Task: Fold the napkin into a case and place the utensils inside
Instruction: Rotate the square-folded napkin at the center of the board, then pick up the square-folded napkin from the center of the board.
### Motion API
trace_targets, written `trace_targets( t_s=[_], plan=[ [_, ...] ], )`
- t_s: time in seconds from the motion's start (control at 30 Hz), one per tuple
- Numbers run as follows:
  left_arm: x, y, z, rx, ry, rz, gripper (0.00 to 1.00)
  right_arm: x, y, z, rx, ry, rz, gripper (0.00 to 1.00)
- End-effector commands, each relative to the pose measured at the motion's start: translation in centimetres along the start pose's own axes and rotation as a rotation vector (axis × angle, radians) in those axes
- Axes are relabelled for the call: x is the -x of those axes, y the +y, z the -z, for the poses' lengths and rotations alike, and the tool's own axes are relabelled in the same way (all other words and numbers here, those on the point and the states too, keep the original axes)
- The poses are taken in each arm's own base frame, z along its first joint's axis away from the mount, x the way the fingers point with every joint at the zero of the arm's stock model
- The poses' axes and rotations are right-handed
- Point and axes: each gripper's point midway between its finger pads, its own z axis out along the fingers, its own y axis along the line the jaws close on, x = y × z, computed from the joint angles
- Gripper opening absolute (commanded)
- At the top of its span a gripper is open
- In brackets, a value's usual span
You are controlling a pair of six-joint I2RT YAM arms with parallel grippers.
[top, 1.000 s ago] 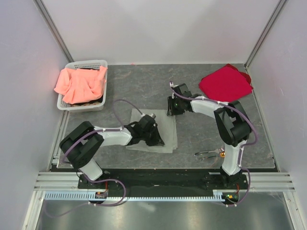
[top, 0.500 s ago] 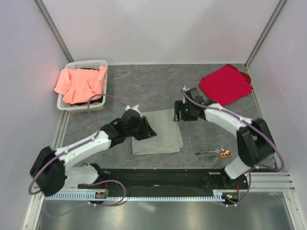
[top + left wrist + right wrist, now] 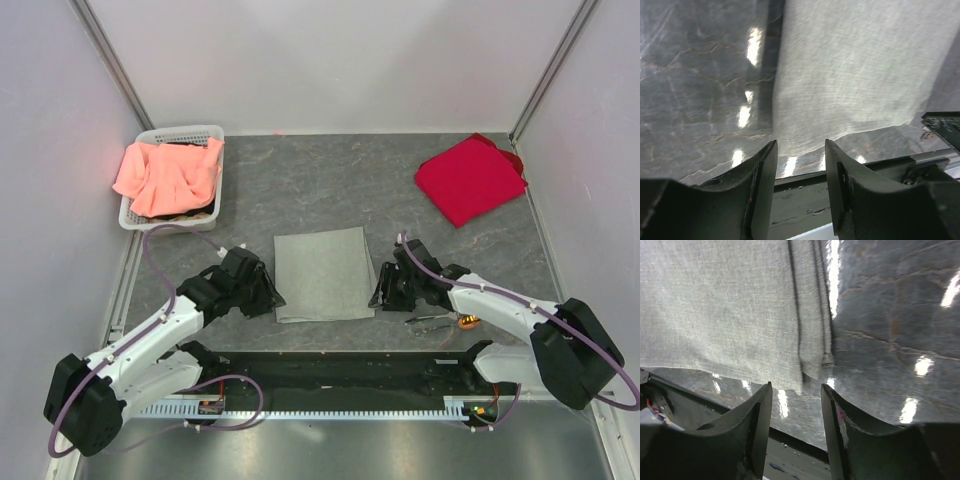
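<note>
The grey-green napkin lies flat on the table as a folded rectangle, with layered edges along its right side. My left gripper stands open at its near left corner with nothing between the fingers; the left wrist view has the cloth just ahead of the gripper. My right gripper stands open at the near right corner, also empty, the cloth's corner just beyond the gripper. The utensils, thin silvery pieces with an orange-brown round end, lie under the right forearm.
A white basket holding a salmon-orange cloth stands at the back left. A bright red cloth lies at the back right. The black base rail runs along the table's near edge.
The right arm has swung from the napkin's far edge back to its near right corner, and the left arm has moved outward to the left. The napkin now lies squarer and flatter. Both grippers are off the cloth.
</note>
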Motion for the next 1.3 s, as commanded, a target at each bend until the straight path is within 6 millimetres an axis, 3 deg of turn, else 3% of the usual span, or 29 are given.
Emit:
trace_targets(
  t_s=[0.0, 0.13, 0.27, 0.63, 0.97, 1.1, 1.27],
  plan=[
    [-0.7, 1.8, 0.2, 0.077, 0.019, 0.047, 0.5, -0.1, 1.4, -0.4, 0.06, -0.044, -0.066, 0.5],
    [-1.1, 2.3, 0.2, 0.069, 0.017, 0.056, 0.5, -0.2, 2.0, -0.3, 0.096, -0.073, -0.107, 0.5],
    [-1.2, 1.3, -0.4, -0.008, 0.012, 0.075, 0.49, -0.3, 2.1, -0.6, 0.117, -0.086, -0.131, 0.5],
    [-2.3, 2.1, -1.8, -0.038, 0.019, 0.137, 0.47, -1.7, 1.1, -1.6, 0.084, -0.067, -0.185, 0.42],
    [-1.9, 1.1, -0.8, -0.116, -0.013, 0.158, 0.49, -2.0, 0.6, -2.0, 0.073, -0.087, -0.253, 0.42],
    [-2.0, 0.9, -0.4, -0.124, -0.014, 0.163, 0.49, -2.0, 0.5, -2.1, 0.079, -0.095, -0.294, 0.33],
    [-1.8, 0.7, -0.3, -0.125, -0.019, 0.152, 0.5, -2.5, 0.4, -2.5, 0.085, -0.079, -0.343, 0.31]
  ],
)
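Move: The napkin's near-right corner lies about 2 cm left of the right hand, 2 cm back and 2 cm below. The near-left corner is some 3 cm back from the left hand, level with it sideways, 5 cm below. The napkin's middle is about 10 cm left and 6 cm ahead of the right hand; the utensils lie roughly 13 cm to the right hand's right, 4 cm back. Right gripper eases left-down-back 3 cm, half-closing at its napkin corner; left gripper dips 4 cm, partly rises. ##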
